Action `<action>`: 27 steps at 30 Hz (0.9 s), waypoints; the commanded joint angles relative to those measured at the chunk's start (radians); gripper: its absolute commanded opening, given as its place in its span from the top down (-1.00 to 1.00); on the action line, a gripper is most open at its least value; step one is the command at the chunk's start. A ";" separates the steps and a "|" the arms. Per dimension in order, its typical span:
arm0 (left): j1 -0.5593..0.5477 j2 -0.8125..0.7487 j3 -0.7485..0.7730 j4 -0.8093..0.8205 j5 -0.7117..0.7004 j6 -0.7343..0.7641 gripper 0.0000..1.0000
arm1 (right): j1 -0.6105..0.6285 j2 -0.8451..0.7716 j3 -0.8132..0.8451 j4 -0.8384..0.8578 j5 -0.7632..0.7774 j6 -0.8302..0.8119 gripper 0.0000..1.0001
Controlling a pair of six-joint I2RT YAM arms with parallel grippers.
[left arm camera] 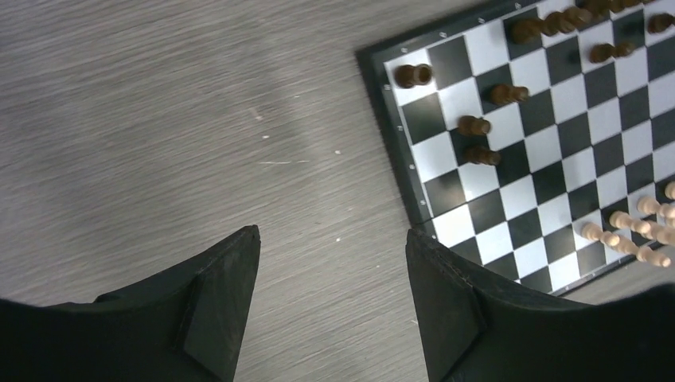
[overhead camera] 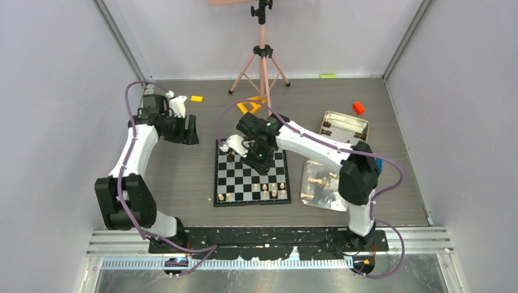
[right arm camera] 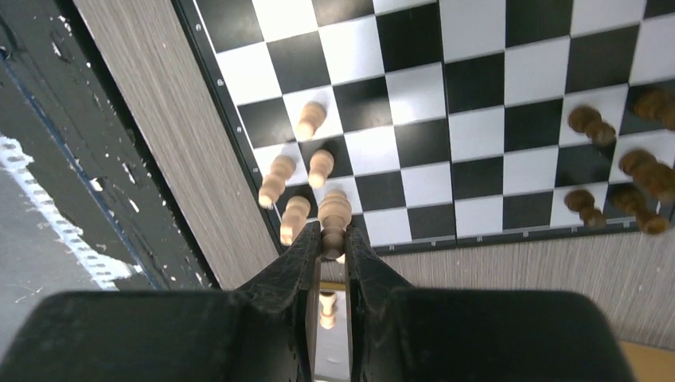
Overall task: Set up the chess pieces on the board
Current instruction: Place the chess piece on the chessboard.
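Note:
The checkered board (overhead camera: 244, 180) lies mid-table. A few light tan chess pieces (overhead camera: 273, 191) stand along its near edge, and dark ones (left arm camera: 484, 125) stand near its far side. My right gripper (right arm camera: 333, 235) hangs above the board (right arm camera: 477, 119), shut on a light tan piece (right arm camera: 334, 213) that is well clear of the squares. More light pieces (right arm camera: 312, 119) stand below it and dark ones (right arm camera: 637, 169) to the right. My left gripper (left arm camera: 333, 239) is open and empty over bare table left of the board (left arm camera: 557, 127); in the top view it (overhead camera: 187, 129) sits off the board's far left corner.
A shiny silver tray (overhead camera: 311, 168) with several light pieces lies right of the board. A gold-rimmed tin (overhead camera: 344, 116) holding dark pieces sits behind it. An orange block (overhead camera: 358, 108), a yellow block (overhead camera: 196, 98) and a tripod (overhead camera: 262, 58) stand at the back.

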 commanded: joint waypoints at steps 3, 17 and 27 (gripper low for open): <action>0.099 -0.053 0.002 0.030 -0.024 -0.031 -0.40 | 0.066 0.111 0.147 -0.037 0.037 0.003 0.93; 0.188 -0.069 -0.007 0.036 0.002 -0.050 -0.40 | 0.138 0.302 0.307 -0.098 0.055 0.011 0.91; 0.212 -0.077 -0.015 0.035 0.037 -0.052 -0.41 | 0.161 0.331 0.261 -0.057 0.053 0.029 0.91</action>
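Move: The white pawn, already in the right hand's fingers, is bound for the empty dark square on the second row above the letter D, about 6 cm left, 3 cm back and some 11 cm below that hand. The first pawn of the standing row lies about 3 cm left, 3 cm back; the white knight, 13 cm left and 6 cm back. From the left hand, the square lies roughly 19 cm right, 11 cm back and 12 cm below. The held pawn is carried by the right hand about 6 cm left and as far down, with a small draw back, past the standing pawn to hover over its free square; leftward travel leads, then mostly descent. Its fingers keep their grip and tip nearer to vertical. The open left hand clears away, some 6.5 cm left, turning counter-clockwise. ##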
